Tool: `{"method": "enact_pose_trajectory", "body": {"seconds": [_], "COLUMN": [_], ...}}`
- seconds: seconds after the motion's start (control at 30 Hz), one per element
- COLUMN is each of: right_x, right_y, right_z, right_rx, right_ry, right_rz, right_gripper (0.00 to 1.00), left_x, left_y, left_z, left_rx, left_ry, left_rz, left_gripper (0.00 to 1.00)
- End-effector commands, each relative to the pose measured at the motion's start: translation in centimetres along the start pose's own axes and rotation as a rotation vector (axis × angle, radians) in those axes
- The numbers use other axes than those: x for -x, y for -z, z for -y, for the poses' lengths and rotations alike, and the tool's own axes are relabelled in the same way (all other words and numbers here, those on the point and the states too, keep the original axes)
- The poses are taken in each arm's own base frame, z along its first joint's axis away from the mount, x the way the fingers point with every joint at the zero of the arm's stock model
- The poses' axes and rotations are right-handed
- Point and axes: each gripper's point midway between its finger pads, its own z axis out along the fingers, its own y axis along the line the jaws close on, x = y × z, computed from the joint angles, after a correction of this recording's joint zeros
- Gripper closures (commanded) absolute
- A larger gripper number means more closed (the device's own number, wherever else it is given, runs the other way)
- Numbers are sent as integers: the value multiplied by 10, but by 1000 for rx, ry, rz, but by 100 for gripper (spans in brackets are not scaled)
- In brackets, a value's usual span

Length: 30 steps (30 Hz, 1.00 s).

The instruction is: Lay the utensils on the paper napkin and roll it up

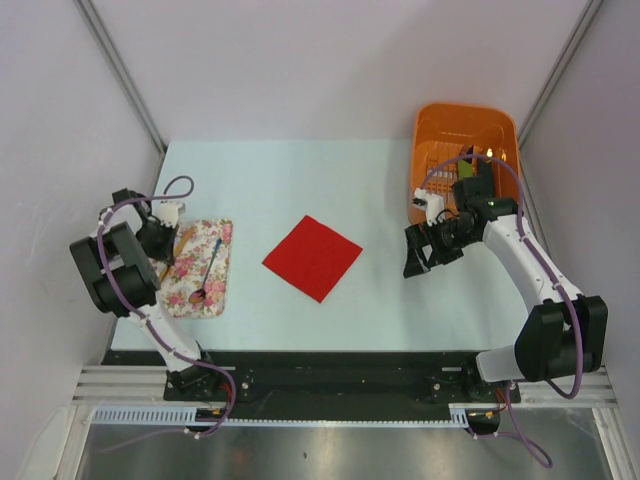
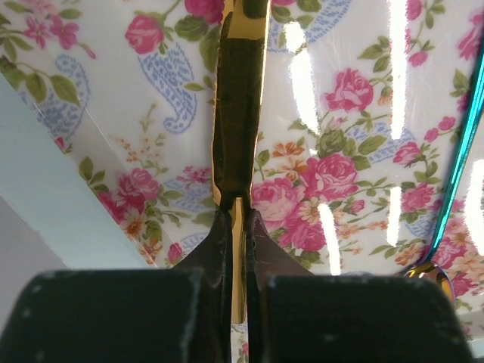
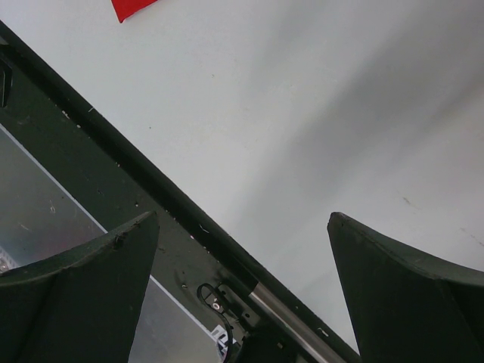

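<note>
The red paper napkin (image 1: 312, 257) lies flat and bare at the table's middle; its corner (image 3: 132, 7) shows in the right wrist view. The utensils rest on a floral tray (image 1: 222, 240) at the left. My left gripper (image 1: 165, 240) (image 2: 238, 219) is shut on the middle of a golden-yellow utensil (image 2: 240, 113) that still lies along the tray. A blue-handled spoon (image 1: 208, 268) (image 2: 461, 166) lies to its right. My right gripper (image 1: 415, 260) (image 3: 242, 219) hangs open and empty over bare table, right of the napkin.
An orange basket (image 1: 465, 108) stands at the back right, behind the right arm, with dark and green items inside. The floral tray (image 2: 340, 151) sits near the table's left edge. The table's dark front rail (image 3: 113, 174) runs below the right gripper.
</note>
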Motion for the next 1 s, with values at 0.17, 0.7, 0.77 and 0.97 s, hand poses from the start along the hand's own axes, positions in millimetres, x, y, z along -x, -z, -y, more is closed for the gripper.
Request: {"method": "enact_pose_trajectory", "body": {"seconds": [0.17, 0.7, 0.77, 0.97], "right_x": [9, 23, 24, 28], "right_y": [9, 20, 20, 22], "right_z": [-7, 0, 1, -2], "right_rx": [1, -73, -74, -58], "right_ry": [49, 44, 43, 35], "right_rz": [57, 135, 139, 152], "right_gripper": [0, 0, 0, 0], "left_x": [34, 152, 163, 183], "left_y": [54, 123, 123, 102], "left_z": [44, 208, 243, 310], "left_rx": [-95, -47, -106, -207], "left_ry": [197, 325, 328, 389], "left_rz": [159, 378, 410, 378], "left_gripper": [100, 100, 100, 100]}}
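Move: The left gripper is already shut on the gold knife, low over the floral mat. The red napkin it goes to has its middle about 40 cm to the right and some 2 cm farther out, 1 cm lower. On the way, the teal-handled spoon lies roughly 10 cm to the right, level with the hand. From the open right gripper, the napkin lies about 26 cm left, 11 cm ahead and 14 cm below. Keep the left gripper pinched on the gold knife and lift it off the floral mat, then sweep it right over the spoon towards the red napkin, some 30 cm across while still climbing to about 15 cm up. Ease slightly forward late on and let the wrist tilt so the fingertips swing right and forward. ##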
